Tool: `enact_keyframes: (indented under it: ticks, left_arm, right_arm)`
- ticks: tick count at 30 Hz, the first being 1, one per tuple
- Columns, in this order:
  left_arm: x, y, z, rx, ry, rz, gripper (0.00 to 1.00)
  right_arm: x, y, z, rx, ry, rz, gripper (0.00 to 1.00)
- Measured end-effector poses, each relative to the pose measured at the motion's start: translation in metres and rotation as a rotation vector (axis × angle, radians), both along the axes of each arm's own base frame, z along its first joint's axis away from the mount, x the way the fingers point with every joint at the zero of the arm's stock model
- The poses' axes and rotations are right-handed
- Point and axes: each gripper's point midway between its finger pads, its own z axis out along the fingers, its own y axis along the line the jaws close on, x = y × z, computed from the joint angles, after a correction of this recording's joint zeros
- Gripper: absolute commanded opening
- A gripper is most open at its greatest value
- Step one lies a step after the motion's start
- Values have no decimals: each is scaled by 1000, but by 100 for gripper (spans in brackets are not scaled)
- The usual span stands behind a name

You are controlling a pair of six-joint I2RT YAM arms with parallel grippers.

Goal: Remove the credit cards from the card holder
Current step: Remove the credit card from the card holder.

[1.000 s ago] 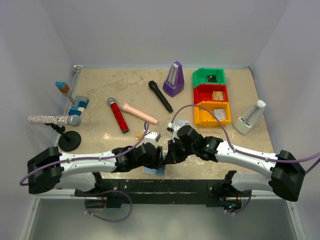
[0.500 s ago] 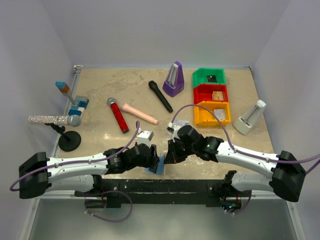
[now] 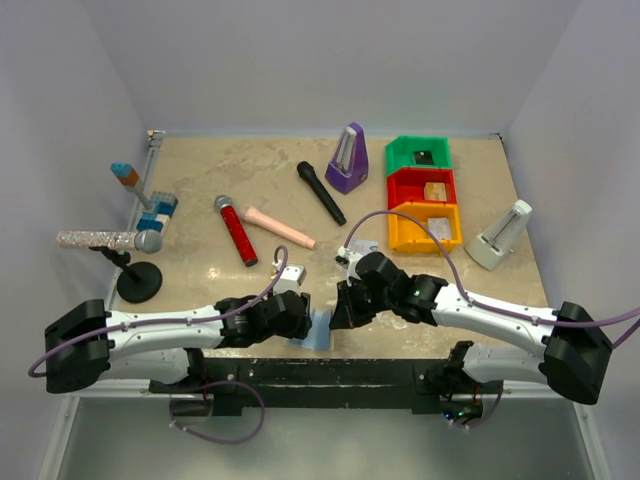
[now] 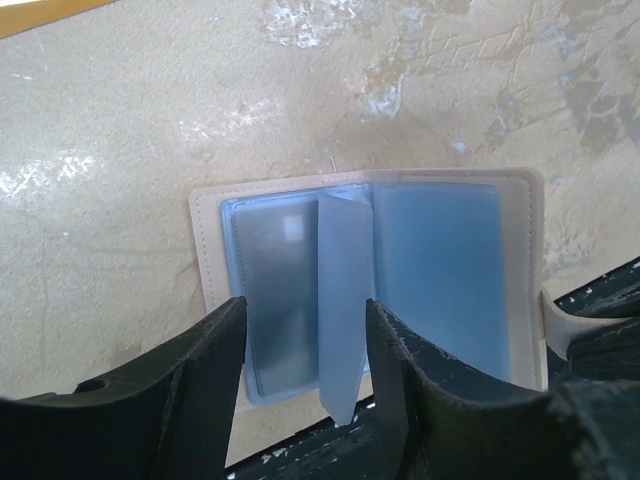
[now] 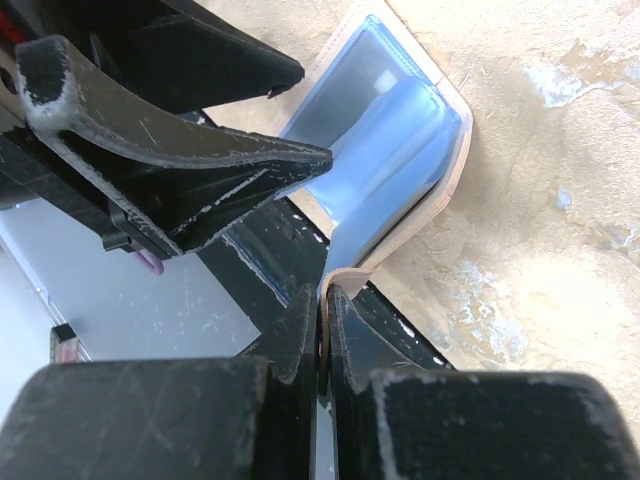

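The card holder (image 4: 520,270) lies open at the table's near edge, light blue inside with tan edging; it also shows in the top view (image 3: 316,331). A greyish credit card (image 4: 275,285) shows through its left pocket. A blue middle leaf (image 4: 345,300) stands up between the fingers of my left gripper (image 4: 305,312), which is open and astride it without pinching. My right gripper (image 5: 325,297) is shut on the holder's tan snap tab (image 5: 345,274) at the right edge. A pale card (image 3: 362,244) lies on the table behind the right arm, and an orange-tan card edge (image 4: 40,12) shows farther back.
Behind are a red microphone (image 3: 236,229), a pink handle (image 3: 280,226), a black microphone (image 3: 320,192), a purple metronome (image 3: 347,159), stacked green, red and orange bins (image 3: 424,195), a white stand (image 3: 500,236), a glitter microphone on its stand (image 3: 110,241) and toy bricks (image 3: 150,205).
My left gripper has drawn back a little to the left and turned; the holder now lies flatter and wider open. The right gripper has kept its hold on the tab.
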Motion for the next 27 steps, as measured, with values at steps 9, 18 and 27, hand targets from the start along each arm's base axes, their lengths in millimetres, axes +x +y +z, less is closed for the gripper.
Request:
enact_keyframes:
  ticks: [9, 18, 27]
  left_arm:
    - [-7, -24, 4, -74, 22, -82, 54]
    - [-17, -44, 5, -134, 60, -167, 54]
    - [-28, -61, -2, -144, 114, -242, 54]
  right_arm:
    - [-1, -2, -2, -5, 1, -2, 0]
    - [0, -9, -4, -10, -19, -22, 0]
    - [1, -24, -15, -57, -25, -75, 0]
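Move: The card holder lies open under the left hand; its right-hand page with the blue sleeve is about 5 cm to that hand's right, 1 cm back and 3 cm below. A clear sleeve stands up roughly 1 cm to the hand's right, and the yellow card lies some 12 cm ahead, 3 cm left. From the right hand, still pinching the holder's right edge, that page is about 4 cm left, 1 cm ahead, 2 cm below. With fingers staying about half open, the left hand sweeps some 6 cm right and 3 cm back towards the right-hand page, rising slightly before sinking again, and turns about 15 degrees clockwise while tipping, so its tips end close over the blue sleeve. The right hand keeps its pinch on the holder's edge and late on eases about 2 cm right and 1.5 cm down, turning only slightly. ##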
